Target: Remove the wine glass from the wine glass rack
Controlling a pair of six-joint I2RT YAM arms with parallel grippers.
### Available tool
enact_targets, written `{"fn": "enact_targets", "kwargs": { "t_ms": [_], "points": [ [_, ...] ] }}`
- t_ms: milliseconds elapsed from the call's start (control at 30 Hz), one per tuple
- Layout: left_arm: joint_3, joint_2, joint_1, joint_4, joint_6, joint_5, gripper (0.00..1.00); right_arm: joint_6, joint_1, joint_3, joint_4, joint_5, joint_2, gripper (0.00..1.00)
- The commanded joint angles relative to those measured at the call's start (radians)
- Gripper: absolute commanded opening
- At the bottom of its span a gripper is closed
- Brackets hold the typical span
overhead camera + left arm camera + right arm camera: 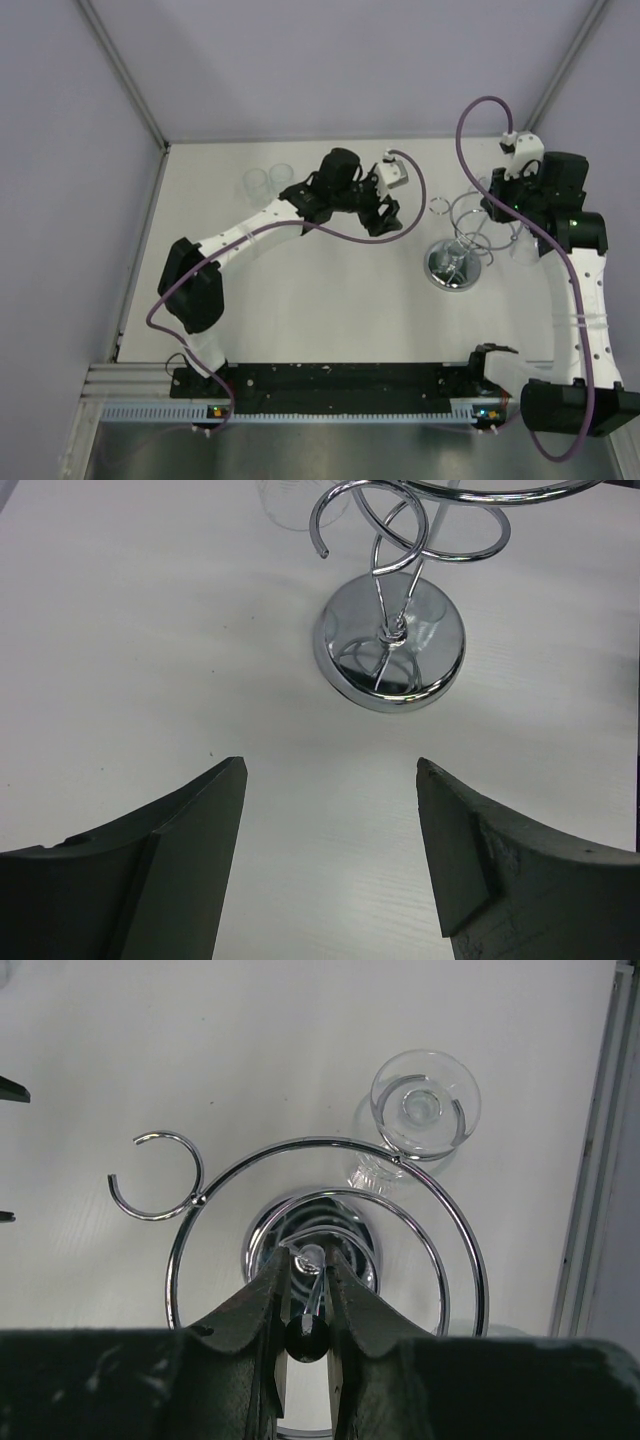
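The chrome wine glass rack (pixel 455 266) stands right of centre, and its mirror disc base (pixel 390 645) lies ahead of my left gripper. A clear wine glass (pixel 425 1105) hangs foot-up in one small ring on the rack's rim (pixel 300 1141); a neighbouring ring (pixel 155 1175) holds nothing. My right gripper (pixel 310 1260) reaches down inside the rack's hoops. Its fingers (pixel 262 1295) are closed on the thin central stem, apart from the glass. My left gripper (pixel 330 765) is open over bare table, left of the rack (pixel 385 215).
Two clear glasses (pixel 265 180) stand at the back left of the table. The enclosure's metal frame post (pixel 600 1160) runs close behind the hanging glass on the right. Purple cables loop over both arms.
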Motion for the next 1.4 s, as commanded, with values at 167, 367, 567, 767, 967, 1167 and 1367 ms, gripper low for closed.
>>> {"fn": "enact_targets", "kwargs": {
  "t_ms": [167, 367, 567, 767, 967, 1167, 1367],
  "points": [
    [-0.061, -0.101, 0.025, -0.003, 0.016, -0.025, 0.73, 0.027, 0.062, 0.13, 0.107, -0.076, 0.049, 0.0],
    [-0.119, -0.138, 0.043, 0.018, 0.018, -0.112, 0.73, 0.032, 0.122, 0.19, 0.123, -0.076, 0.105, 0.0],
    [-0.211, -0.212, 0.074, 0.006, 0.035, -0.124, 0.73, 0.033, 0.178, 0.251, 0.154, -0.094, 0.161, 0.0],
    [-0.302, -0.293, 0.1, -0.006, 0.044, -0.126, 0.73, 0.038, 0.25, 0.334, 0.192, -0.096, 0.243, 0.0],
    [-0.352, -0.336, 0.125, -0.008, 0.045, -0.124, 0.73, 0.073, 0.303, 0.408, 0.234, -0.032, 0.323, 0.0],
    [-0.365, -0.352, 0.14, -0.005, 0.044, -0.123, 0.73, 0.119, 0.337, 0.448, 0.266, 0.085, 0.369, 0.0],
    [-0.372, -0.35, 0.151, -0.003, 0.041, -0.117, 0.73, 0.133, 0.382, 0.491, 0.286, 0.204, 0.41, 0.0]
  ]
}}
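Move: The right hand already has its fingers shut on the knob at the top of the rack's stem, with the rack's base roughly 28 cm straight below. Of the hanging glasses, the far one is about 9 cm ahead and 2 cm to the right, the right one 3 cm back and 9 cm to the right, both some 13 cm lower. The left hand, open and empty, has the far glass about 11 cm ahead, 20 cm to its right and 8 cm down. Keeping its pinch on the knob, the right hand carries the wine glass rack left and forward over the table, about 11 cm left and 9 cm forward with a slight rise, mainly forward at the end. It swings counter-clockwise some 15 degrees, then eases a little back. Meanwhile the open left hand draws about 12 cm left, sinks slightly and turns counter-clockwise. ##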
